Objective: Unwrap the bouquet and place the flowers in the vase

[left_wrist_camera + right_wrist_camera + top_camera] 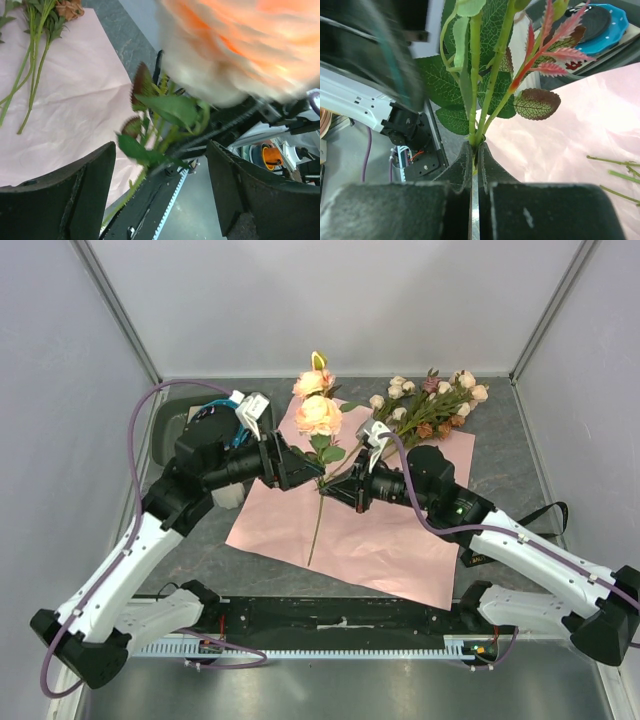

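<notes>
The pink wrapping paper (370, 530) lies spread flat on the table. My right gripper (335, 490) is shut on the green stem (476, 135) of a peach rose sprig (318, 415) and holds it above the paper. From the left, my left gripper (308, 468) faces the same sprig with its jaws open. In its wrist view the leafy stem (150, 160) runs between the fingers (95, 185) without touching them, under a blurred peach bloom (240, 45). More flowers (430, 405) lie on the paper's far right corner. A white shape (228, 496) under my left forearm may be the vase, but most of it is hidden.
A dark grey tray (165, 425) stands at the back left behind my left arm, and its blue ring (615, 30) shows in the right wrist view. Loose stems (30, 60) rest on the paper. Frame posts and grey walls enclose the table.
</notes>
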Controlling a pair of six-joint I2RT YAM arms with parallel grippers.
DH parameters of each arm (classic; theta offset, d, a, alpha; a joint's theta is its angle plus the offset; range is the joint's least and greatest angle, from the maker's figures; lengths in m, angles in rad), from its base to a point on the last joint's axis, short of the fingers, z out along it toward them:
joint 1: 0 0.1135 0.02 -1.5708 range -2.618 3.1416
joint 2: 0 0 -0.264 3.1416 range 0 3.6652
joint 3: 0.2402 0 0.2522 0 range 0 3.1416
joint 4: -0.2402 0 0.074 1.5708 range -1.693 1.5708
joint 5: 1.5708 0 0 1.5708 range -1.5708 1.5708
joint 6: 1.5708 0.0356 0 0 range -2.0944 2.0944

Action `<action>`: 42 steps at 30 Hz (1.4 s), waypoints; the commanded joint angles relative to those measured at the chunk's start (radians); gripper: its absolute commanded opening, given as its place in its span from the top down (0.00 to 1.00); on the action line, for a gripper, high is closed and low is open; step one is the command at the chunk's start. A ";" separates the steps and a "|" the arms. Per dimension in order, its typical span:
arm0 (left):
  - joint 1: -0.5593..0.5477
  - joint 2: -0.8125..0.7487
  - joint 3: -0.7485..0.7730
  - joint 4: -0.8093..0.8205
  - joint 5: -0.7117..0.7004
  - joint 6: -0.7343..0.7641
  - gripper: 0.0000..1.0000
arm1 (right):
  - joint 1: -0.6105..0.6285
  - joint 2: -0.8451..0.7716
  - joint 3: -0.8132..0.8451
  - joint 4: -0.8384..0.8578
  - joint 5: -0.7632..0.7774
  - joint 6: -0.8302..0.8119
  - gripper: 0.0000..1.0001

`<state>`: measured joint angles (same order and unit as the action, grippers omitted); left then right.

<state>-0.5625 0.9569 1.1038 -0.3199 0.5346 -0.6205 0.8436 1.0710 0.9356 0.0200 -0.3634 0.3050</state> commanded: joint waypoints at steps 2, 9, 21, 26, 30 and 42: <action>0.000 0.066 -0.010 0.091 0.067 -0.019 0.24 | 0.035 0.004 0.062 0.015 -0.006 -0.023 1.00; 0.000 0.076 0.001 0.124 0.056 -0.018 0.69 | 0.066 0.024 0.068 -0.011 0.027 -0.030 1.00; 0.001 -0.128 0.131 0.009 -0.606 0.346 0.98 | 0.064 -0.065 0.092 -0.161 0.611 0.032 0.02; 0.001 -0.077 0.301 -0.048 -0.892 0.507 0.98 | 0.063 -0.128 0.083 -0.199 0.699 0.017 0.02; 0.001 0.015 0.489 -0.099 -1.034 0.527 0.98 | 0.063 -0.132 0.069 -0.207 0.689 0.025 0.02; 0.009 0.138 0.638 -0.038 -1.213 0.600 0.98 | 0.063 -0.131 0.058 -0.207 0.659 0.023 0.02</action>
<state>-0.5621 1.0981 1.7382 -0.4103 -0.5770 -0.0990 0.9062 0.9512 1.0000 -0.2047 0.2897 0.3290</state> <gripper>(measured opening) 0.054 0.982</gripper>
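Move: From the left hand's open fingers, the upright rose stem to be gripped is about 1 cm ahead, 2 cm right and 2 cm lower, its blooms some 12 cm above the hand. The vase's middle stands about 7 cm ahead, 18 cm left and 23 cm down; the tray lies beyond the vase, some 22 cm ahead and 24 cm left. The right hand already holds that stem between its fingertips; the remaining flowers lie roughly 22 cm ahead and 17 cm right of it, on the paper. The left fingers dip onto the stem just above the right hand's grip and pinch it; only then do the right fingers open wide, and that hand backs off about 8 cm right and 5 cm forward. The left hand carries the roses some 20 cm left and as far up, with a little forward, swinging about 60 degrees counter-clockwise and tipping its fingers up, to bring the stem's lower end to the vase mouth. ##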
